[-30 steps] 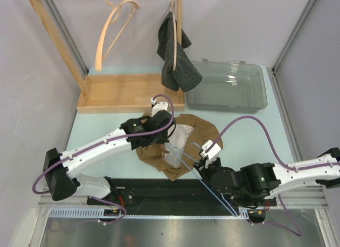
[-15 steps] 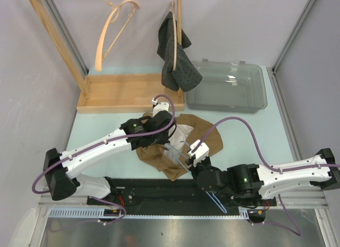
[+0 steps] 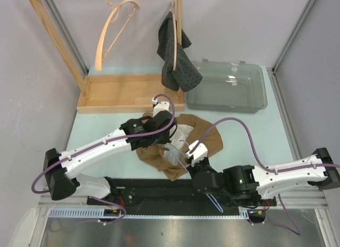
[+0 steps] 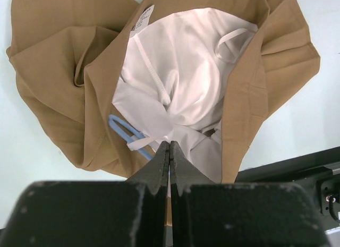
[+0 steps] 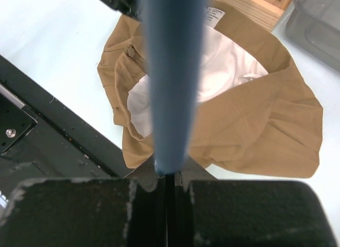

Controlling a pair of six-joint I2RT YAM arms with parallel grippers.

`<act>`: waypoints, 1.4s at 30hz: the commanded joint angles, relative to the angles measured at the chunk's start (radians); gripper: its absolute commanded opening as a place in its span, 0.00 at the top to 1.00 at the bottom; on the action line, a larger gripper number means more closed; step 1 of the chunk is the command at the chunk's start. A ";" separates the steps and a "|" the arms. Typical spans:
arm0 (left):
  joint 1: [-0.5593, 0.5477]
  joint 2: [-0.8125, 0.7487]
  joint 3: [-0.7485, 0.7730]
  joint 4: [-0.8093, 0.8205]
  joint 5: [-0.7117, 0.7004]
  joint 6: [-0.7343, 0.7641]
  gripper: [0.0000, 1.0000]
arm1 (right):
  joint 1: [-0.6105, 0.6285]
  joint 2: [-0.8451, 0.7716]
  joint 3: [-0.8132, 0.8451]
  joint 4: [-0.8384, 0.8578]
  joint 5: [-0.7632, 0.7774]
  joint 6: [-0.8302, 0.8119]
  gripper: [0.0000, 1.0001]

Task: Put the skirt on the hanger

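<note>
The tan skirt (image 3: 204, 131) with white lining lies crumpled in the middle of the table, waist opening facing up. My left gripper (image 3: 169, 134) is shut on the white lining at the waist edge (image 4: 175, 98), jaws pressed together (image 4: 169, 145). My right gripper (image 3: 194, 163) sits at the skirt's near edge, shut on the thin blue hanger (image 5: 172, 71). The hanger's far end reaches into the skirt opening, where a blue loop (image 4: 125, 131) shows against the lining. The hanger's other end pokes out under the right arm (image 3: 215, 201).
A wooden rack (image 3: 130, 93) stands at the back left with a wooden hanger (image 3: 109, 34) and a dark grey garment (image 3: 178, 61) hanging from it. A clear plastic bin (image 3: 228, 87) sits at the back right. A black rail (image 3: 159, 191) runs along the near edge.
My right arm has moved left toward the skirt, carrying the blue hanger so its tip now lies in the waist opening. The left arm has stayed put.
</note>
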 commanded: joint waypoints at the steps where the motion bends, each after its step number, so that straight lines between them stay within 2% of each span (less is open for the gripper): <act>1: -0.006 -0.001 0.036 -0.016 -0.022 -0.012 1.00 | 0.028 -0.052 0.041 -0.094 0.136 0.124 1.00; 7: -0.006 -0.016 0.031 -0.008 0.011 -0.006 1.00 | 0.042 -0.011 0.040 -0.064 0.146 0.107 1.00; 17: -0.016 -0.053 0.021 -0.019 0.034 -0.028 1.00 | -0.021 0.134 -0.010 0.336 0.146 -0.106 1.00; 22: -0.019 -0.073 0.007 -0.022 0.040 -0.037 1.00 | -0.047 0.158 -0.020 0.454 0.159 -0.186 1.00; 24: -0.019 -0.088 0.010 -0.023 0.037 -0.037 0.87 | -0.053 0.155 -0.036 0.490 0.159 -0.206 1.00; 25: -0.019 -0.096 0.010 -0.028 0.032 -0.040 0.67 | -0.053 0.151 -0.042 0.503 0.163 -0.212 1.00; 28: -0.019 -0.124 0.027 -0.046 0.002 -0.046 0.46 | -0.054 0.141 -0.077 0.585 0.168 -0.246 1.00; 32: -0.014 -0.145 0.073 -0.100 -0.069 -0.051 0.37 | -0.057 0.148 -0.094 0.695 0.168 -0.304 1.00; 37: 0.009 -0.191 0.088 -0.155 -0.123 -0.051 0.34 | -0.070 0.129 -0.095 0.723 0.091 -0.350 1.00; 42: 0.024 -0.303 0.073 -0.165 -0.157 -0.022 0.28 | -0.154 0.082 -0.094 0.675 -0.159 -0.338 1.00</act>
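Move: The left gripper is shut on the skirt's white strap. The blue hanger's leading tip lies about 3 cm to its left, 1 cm ahead and 2 cm lower, and the white lining in the skirt's opening is some 4 cm ahead, 4 cm right and 12 cm below. From the right gripper, which holds the hanger, the strap is about 6 cm ahead, 8 cm left and level; the lining is roughly 12 cm down, 10 cm ahead and 4 cm left. Keep the right gripper shut on the hanger. After a slight draw back to the right, feed the hanger about 5 cm left and 3 cm forward through the strap, tipping the fingers up some 10 degrees and rising a little at the end. Hold the left gripper on the strap at first, then open it wide to let go and lift it up and left, clear of the hanger. ##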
